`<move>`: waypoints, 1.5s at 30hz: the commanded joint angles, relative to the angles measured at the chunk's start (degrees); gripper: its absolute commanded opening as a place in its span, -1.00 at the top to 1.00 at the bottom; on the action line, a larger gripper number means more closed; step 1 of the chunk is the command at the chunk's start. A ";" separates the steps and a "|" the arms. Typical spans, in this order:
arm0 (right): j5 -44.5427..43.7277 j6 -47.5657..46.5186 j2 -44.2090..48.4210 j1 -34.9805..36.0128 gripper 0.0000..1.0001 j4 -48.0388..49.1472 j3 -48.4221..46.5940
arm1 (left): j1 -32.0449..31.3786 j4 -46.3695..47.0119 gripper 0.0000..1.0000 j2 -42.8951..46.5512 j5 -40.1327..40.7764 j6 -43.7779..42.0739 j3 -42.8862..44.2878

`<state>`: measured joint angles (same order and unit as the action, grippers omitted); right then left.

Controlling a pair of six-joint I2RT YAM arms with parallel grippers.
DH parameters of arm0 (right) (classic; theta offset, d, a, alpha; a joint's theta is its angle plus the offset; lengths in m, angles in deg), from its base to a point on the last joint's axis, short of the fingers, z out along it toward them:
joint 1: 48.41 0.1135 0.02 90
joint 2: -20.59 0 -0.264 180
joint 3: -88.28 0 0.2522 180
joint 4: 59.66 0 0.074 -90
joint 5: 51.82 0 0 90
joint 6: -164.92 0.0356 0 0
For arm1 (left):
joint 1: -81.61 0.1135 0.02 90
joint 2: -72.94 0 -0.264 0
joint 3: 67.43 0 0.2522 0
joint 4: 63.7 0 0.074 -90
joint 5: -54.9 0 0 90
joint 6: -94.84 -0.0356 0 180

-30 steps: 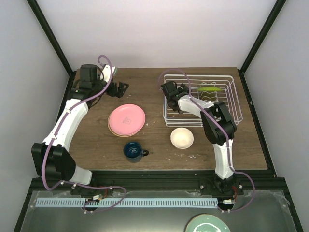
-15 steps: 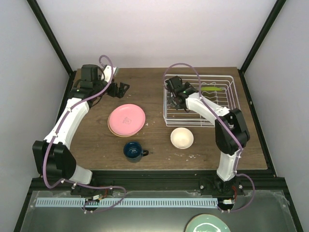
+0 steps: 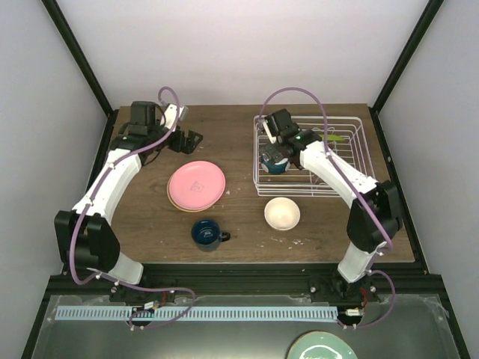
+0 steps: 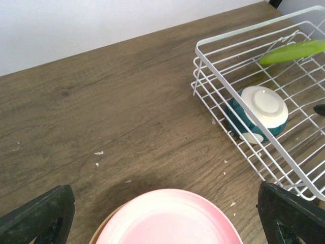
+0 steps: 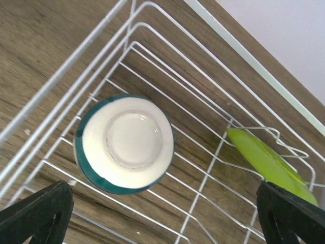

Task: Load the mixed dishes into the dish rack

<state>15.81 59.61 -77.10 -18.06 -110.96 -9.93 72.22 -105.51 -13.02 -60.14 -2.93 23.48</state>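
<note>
The white wire dish rack (image 3: 352,161) stands at the back right. A lime green plate (image 3: 327,139) stands upright in it. A cream bowl with a teal outer side (image 3: 274,161) lies upside down in its left end. My right gripper (image 3: 284,148) is open and empty just above that bowl (image 5: 129,140). A pink plate (image 3: 196,184) lies on a peach-tan plate (image 3: 174,200). A dark blue mug (image 3: 207,232) and a second cream bowl (image 3: 282,213) sit on the table. My left gripper (image 3: 191,140) is open and empty behind the pink plate (image 4: 152,223). The woven yellow plate is out of view.
A pale teal plate (image 3: 322,348) lies on the grey shelf below the table's near edge. Black frame posts stand at the table's back corners. Small crumbs lie on the wood beside the rack (image 4: 228,35). The green plate (image 4: 294,51) leans against the rack's dividers.
My right gripper has drawn up and back from the teal-sided bowl, which lies upside down in the rack. The left arm has barely moved.
</note>
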 commanded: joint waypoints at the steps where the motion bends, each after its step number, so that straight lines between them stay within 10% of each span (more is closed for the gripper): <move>1: 9.00 6.31 -1.03 -2.21 -1.00 -2.16 -5.71 | -2.62 -2.61 -1.00 -1.26 2.19 -3.27 2.06; 17: 14.62 26.65 -7.05 -16.36 -1.00 -12.61 -21.93 | -15.66 -3.99 -1.00 -14.31 12.01 -4.82 15.29; 45: 27.58 14.09 -7.58 -10.37 -1.00 -17.10 -2.99 | -15.62 -5.88 -1.00 -16.94 15.38 -5.44 16.48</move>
<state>42.26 73.99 -82.35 -30.89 -130.35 -12.88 56.44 -111.17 -30.48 -45.43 -7.87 40.81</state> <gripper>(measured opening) 0.999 0.998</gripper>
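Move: Ahead and below lies the upturned bowl in the rack: some 3 cm forward of the right hand, level sideways and about 13 cm down. From that hand the green plate stands roughly 10 cm forward, 18 cm right and 11 cm down; the white bowl on the table is 15 cm back, 4 cm right and 15 cm down. From the left hand the upturned bowl is about 22 cm right, 3 cm forward and 19 cm down; the pink plate is 3 cm back, 2 cm left and 22 cm down. Swinging up, forward and right by about 8 cm, the open right hand clears the upturned bowl, then drops some 13 cm while drawing back, and finally edges left towards the bowl's near right side, pitching about 30 degrees steeper. The empty, open left hand sweeps about 10 cm right towards the rack, away from over the pink plate, ending slightly lower and farther forward. ##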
